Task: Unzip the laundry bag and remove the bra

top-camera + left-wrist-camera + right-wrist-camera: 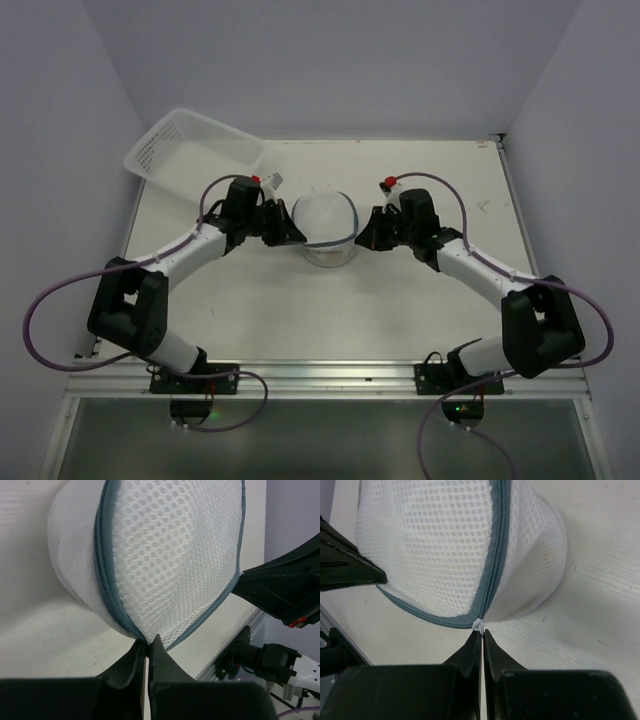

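The laundry bag (326, 225), a white mesh dome with a grey-blue zipper rim, stands mid-table between both arms. My left gripper (296, 235) is shut on the bag's rim at its left side; in the left wrist view the fingertips (148, 645) pinch the mesh where the zipper (105, 565) meets the seam. My right gripper (362, 238) is shut on the small white zipper pull (478, 625) at the bag's right side, just below the zipper (496, 555). The bra is hidden; nothing shows through the mesh.
A white plastic lattice basket (195, 150) sits tilted at the table's back left corner. The table's front rail (330, 375) runs between the arm bases. Walls close in the left, back and right sides.
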`<state>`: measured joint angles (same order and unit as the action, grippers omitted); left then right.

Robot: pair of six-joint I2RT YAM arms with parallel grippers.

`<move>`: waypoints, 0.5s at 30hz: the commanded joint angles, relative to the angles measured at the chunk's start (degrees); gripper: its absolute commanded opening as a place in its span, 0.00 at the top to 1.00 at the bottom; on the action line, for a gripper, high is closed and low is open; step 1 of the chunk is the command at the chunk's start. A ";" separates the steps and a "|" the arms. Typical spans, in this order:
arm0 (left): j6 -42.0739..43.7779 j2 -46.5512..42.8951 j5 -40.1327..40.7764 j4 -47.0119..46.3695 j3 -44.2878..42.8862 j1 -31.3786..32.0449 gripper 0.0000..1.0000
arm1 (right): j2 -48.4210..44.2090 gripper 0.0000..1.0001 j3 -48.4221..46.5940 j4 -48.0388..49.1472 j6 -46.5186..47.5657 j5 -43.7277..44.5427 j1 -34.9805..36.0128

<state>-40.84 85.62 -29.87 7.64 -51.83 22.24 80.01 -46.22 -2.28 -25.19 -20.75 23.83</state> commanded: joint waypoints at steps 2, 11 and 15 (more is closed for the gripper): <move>10.87 3.84 0.68 10.38 -8.96 -2.81 1.00 | 1.47 1.00 -3.01 -0.36 0.94 -1.30 -1.60; 2.09 14.66 0.34 8.54 -22.00 -3.78 0.37 | 1.47 1.00 1.65 9.57 -11.87 -2.98 10.08; -3.44 9.15 2.17 5.55 -17.17 -3.78 0.09 | 3.74 1.00 0.69 12.21 -14.27 -1.14 11.76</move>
<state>-38.98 99.94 -28.67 15.03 -71.02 18.65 82.24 -44.93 4.51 -34.98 -23.49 35.33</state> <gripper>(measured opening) 0.875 0.010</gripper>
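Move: To the left hand's right lies the middle of the laundry bag, about 6 cm over, 4 cm ahead and 5 cm lower; its fingers still pinch the rim's near-left corner. The zip pull is level with that hand and some 14 cm to its right; the white basket is roughly 22 cm ahead and 29 cm left. The right hand already holds the zip pull in its shut fingers, with the bag's middle about 5 cm ahead, 8 cm left and 5 cm lower. Letting go of the rim, the left hand travels about 8 cm forward along the bag's left side, its fingers spreading nearly wide on the way. The right hand keeps its pinch on the zip pull and, after a tiny start forward and up, sweeps some 7 cm left and 5 cm back across the near side of the bag, turning roughly 10 degrees counter-clockwise. ##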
